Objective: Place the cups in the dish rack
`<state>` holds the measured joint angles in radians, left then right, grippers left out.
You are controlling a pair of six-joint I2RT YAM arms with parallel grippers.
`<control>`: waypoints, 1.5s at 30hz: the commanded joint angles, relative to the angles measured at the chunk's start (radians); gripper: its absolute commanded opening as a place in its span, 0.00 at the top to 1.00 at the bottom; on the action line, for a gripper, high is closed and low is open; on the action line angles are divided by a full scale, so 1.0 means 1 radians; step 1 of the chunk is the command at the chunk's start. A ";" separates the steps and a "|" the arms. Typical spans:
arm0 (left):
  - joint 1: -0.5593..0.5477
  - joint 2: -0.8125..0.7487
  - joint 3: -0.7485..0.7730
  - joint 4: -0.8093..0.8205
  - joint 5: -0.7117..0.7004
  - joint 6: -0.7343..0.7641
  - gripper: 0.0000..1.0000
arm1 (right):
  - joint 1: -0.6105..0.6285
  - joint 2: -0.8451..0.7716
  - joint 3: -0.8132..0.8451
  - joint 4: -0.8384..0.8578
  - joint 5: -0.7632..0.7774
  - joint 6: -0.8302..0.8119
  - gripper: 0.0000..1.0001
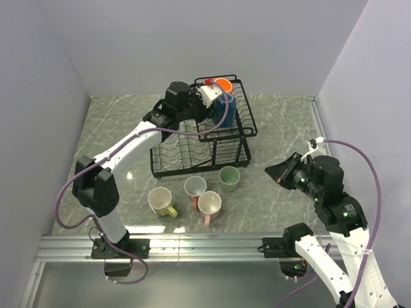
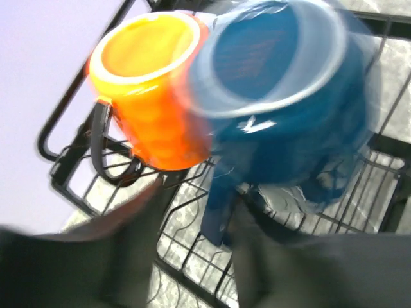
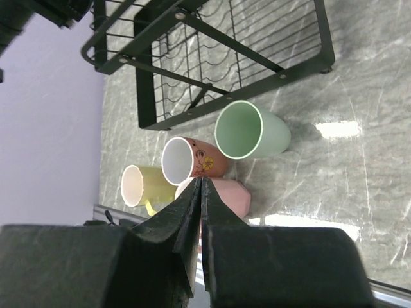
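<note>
In the raised upper basket of the black wire dish rack [image 1: 186,157] sit an orange cup [image 1: 224,84] and a blue cup [image 1: 225,110]. My left gripper [image 1: 215,99] is at the blue cup. The blurred left wrist view shows its jaws apart around the blue cup's [image 2: 289,109] handle, with a gap on the orange cup's [image 2: 151,96] side. On the table in front of the rack stand a pale green cup [image 1: 229,178], a yellow cup [image 1: 160,201], a salmon flowered cup [image 1: 195,188] and a pink cup [image 1: 209,205]. My right gripper [image 1: 273,172] hovers right of them, shut and empty.
The rack's lower tray [image 3: 212,58] with its plate slots holds nothing. Purple walls close in the grey marble-patterned table on the left, back and right. A metal rail [image 1: 192,242] runs along the near edge by the arm bases.
</note>
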<state>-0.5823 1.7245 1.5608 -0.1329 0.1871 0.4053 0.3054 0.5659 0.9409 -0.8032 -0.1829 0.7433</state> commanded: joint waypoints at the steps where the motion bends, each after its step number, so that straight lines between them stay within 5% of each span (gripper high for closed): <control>1: 0.013 -0.078 -0.015 0.091 -0.106 0.036 0.45 | 0.004 -0.006 -0.008 0.021 0.011 0.010 0.91; 23: 0.052 -0.206 -0.044 0.038 -0.267 -0.068 0.27 | 0.004 0.110 -0.059 0.047 -0.098 -0.076 0.93; 25: 0.056 -0.220 -0.057 0.033 -0.265 -0.072 0.19 | 0.004 0.114 -0.079 0.053 -0.107 -0.082 0.93; 33: 0.056 -0.269 -0.148 0.042 -0.219 -0.103 0.14 | 0.004 0.109 -0.125 0.084 -0.132 -0.097 0.93; 43: 0.056 -0.335 -0.147 0.003 -0.242 -0.327 0.10 | 0.004 0.135 -0.168 0.127 -0.199 -0.130 0.92; 45: 0.055 -0.342 -0.134 -0.033 -0.224 -0.371 0.01 | 0.006 0.166 -0.175 0.142 -0.216 -0.136 0.91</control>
<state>-0.5251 1.4422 1.3914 -0.1478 -0.0467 0.1589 0.3054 0.7036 0.7750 -0.7277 -0.3511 0.6399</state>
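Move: The blue cup sits upside down on the rack's upper tier, its middle about 5 cm to the right of the left hand, 2 cm ahead and 1 cm below. The orange cup stands some 8 cm ahead, 4 cm right and 1 cm below that hand. From the right hand, the green cup lies roughly 6 cm ahead and 10 cm left; the pink cup 3 cm back and 17 cm left; the flowered cup 2 cm ahead and 22 cm left, all about 22 cm below. The blue cup's handle is let go as the left fingers, already parting, open nearly all the way; that hand eases left and up, then quickens, ending about 9 cm left, 5 cm higher and slightly back, turned some 20 degrees counter-clockwise. The right hand, fingers still almost shut and touching nothing, sinks about 8 cm and drifts a little left towards the green and pink cups, its fingers tipping down. ##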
